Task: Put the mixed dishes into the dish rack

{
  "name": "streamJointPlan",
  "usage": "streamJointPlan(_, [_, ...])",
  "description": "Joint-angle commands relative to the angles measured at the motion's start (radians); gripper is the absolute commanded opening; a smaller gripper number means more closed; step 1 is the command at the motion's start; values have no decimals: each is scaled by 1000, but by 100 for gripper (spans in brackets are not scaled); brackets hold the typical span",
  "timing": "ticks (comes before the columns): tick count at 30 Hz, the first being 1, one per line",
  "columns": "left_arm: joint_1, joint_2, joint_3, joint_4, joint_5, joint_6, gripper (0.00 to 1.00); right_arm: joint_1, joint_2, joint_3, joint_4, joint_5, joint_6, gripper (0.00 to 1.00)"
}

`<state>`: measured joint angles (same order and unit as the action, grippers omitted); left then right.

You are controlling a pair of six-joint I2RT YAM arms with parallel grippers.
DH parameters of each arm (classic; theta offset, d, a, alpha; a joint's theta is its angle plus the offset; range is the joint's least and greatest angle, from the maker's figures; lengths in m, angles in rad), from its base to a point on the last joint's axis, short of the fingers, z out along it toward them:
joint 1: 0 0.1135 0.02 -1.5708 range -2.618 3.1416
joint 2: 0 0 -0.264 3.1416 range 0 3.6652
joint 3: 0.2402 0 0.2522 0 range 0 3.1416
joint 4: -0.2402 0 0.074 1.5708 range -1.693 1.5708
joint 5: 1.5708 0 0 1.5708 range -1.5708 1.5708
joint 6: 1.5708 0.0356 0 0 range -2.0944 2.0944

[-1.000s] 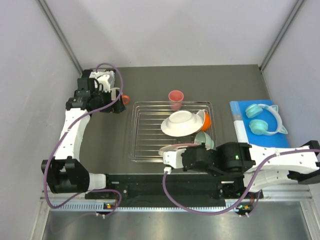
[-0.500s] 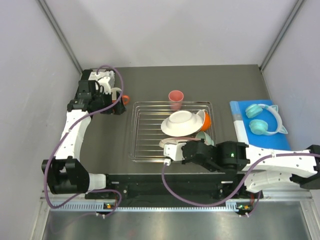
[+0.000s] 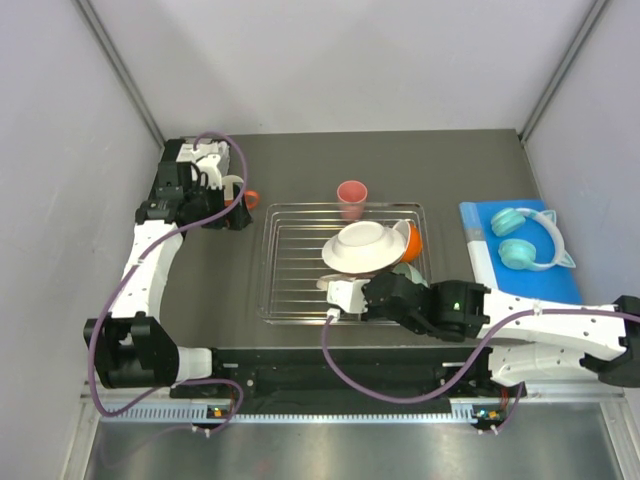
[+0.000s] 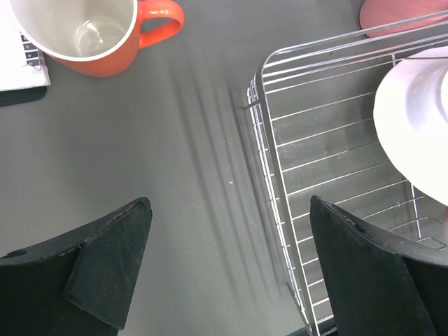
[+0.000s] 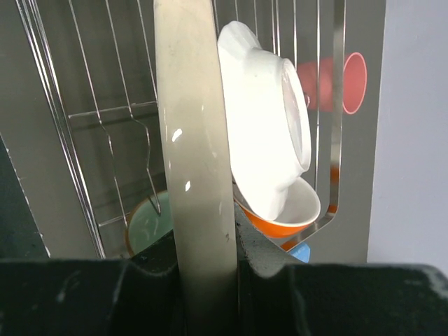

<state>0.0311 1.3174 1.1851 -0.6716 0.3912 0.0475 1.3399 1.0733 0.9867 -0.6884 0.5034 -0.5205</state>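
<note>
The silver wire dish rack (image 3: pixel 300 262) holds a white bowl (image 3: pixel 360 245) leaning on an orange bowl (image 3: pixel 411 240). My right gripper (image 3: pixel 345 295) is shut on a beige plate (image 5: pixel 192 140), held edge-on over the rack's near right part. In the right wrist view a mint-green bowl (image 5: pixel 147 224) sits in the rack beneath the plate. A pink cup (image 3: pixel 351 197) stands just beyond the rack. A cream-and-orange mug (image 3: pixel 238 193) stands left of the rack. My left gripper (image 3: pixel 230 213) is open and empty over the table beside the mug (image 4: pixel 91 31).
Turquoise headphones (image 3: pixel 530 240) lie on a blue-and-white booklet (image 3: pixel 478 255) at the right. A white flat object (image 4: pixel 21 63) lies next to the mug. Grey walls enclose the table at the back and sides. The rack's left half (image 4: pixel 308 140) holds no dishes.
My right gripper has carried the beige plate farther from the near edge and over the rack, covering the mint-green bowl from above. The left arm has hardly moved.
</note>
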Motion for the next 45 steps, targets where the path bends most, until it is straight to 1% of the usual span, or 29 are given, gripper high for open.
streamJointPlan(1, [-2,-15,-8,53,-3,-8,99,-38,-45,-12,115,26,-21,0])
streamJointPlan(12, [-2,-7,-8,46,-25,-3,99,-125,-64,-131,155,-75,-7,0])
streamJointPlan(23, [-3,-3,1,47,-23,-1,99,-176,-29,-184,202,-86,39,0])
streamJointPlan(24, [-3,-4,1,43,-22,-1,99,-186,-24,-184,205,-60,65,0])
streamJointPlan(26, [-2,-7,-2,44,-22,-1,99,-206,-10,-180,214,-60,92,0])
streamJointPlan(32, [0,-6,14,29,-18,6,99,-261,22,-194,242,-115,178,1])
streamJointPlan(34, [-2,-10,18,26,-20,12,99,-274,31,-191,233,-128,203,5])
streamJointPlan(36, [0,-14,21,26,-18,12,99,-275,34,-189,225,-138,223,17])
streamJointPlan(37, [0,-12,21,26,-20,14,99,-274,33,-187,221,-138,231,26])
streamJointPlan(38, [0,-12,21,26,-18,14,99,-275,31,-184,216,-138,238,43])
streamJointPlan(40, [0,-10,18,27,-18,15,99,-274,16,-177,202,-140,249,49])
streamJointPlan(41, [-2,-10,18,29,-20,17,99,-274,10,-175,202,-143,257,56])
streamJointPlan(43, [0,-10,15,30,-18,15,99,-274,-16,-166,196,-138,264,65])
streamJointPlan(44, [-2,-12,11,32,-18,15,99,-274,-24,-160,193,-144,269,68])
streamJointPlan(45, [0,-10,11,32,-18,15,99,-272,-29,-139,176,-144,278,69])
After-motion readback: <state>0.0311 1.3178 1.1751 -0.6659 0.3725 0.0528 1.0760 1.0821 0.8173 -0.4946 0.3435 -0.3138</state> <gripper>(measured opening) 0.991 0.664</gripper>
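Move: The right hand already holds the cream plate on edge. The rack slot for it, just this side of the white bowl, lies about 6 cm ahead, 4 cm left and 12 cm below. From the same hand, the white bowl is some 11 cm ahead, the green bowl 3 cm ahead and 9 cm right, the orange bowl 13 cm ahead and 11 cm right, all lower. From the left hand, the slot is about 12 cm back and 24 cm right. The cream plate, still pinched on edge in the right hand, is brought to bear on the rack and nudges it forward as the hand goes down some 5 cm and forward about 4 cm, into the space before the white bowl. Near the end the fingers open to about two thirds and shift slightly right, the wrist turning clockwise about 15 degrees and tipping down about 10. ##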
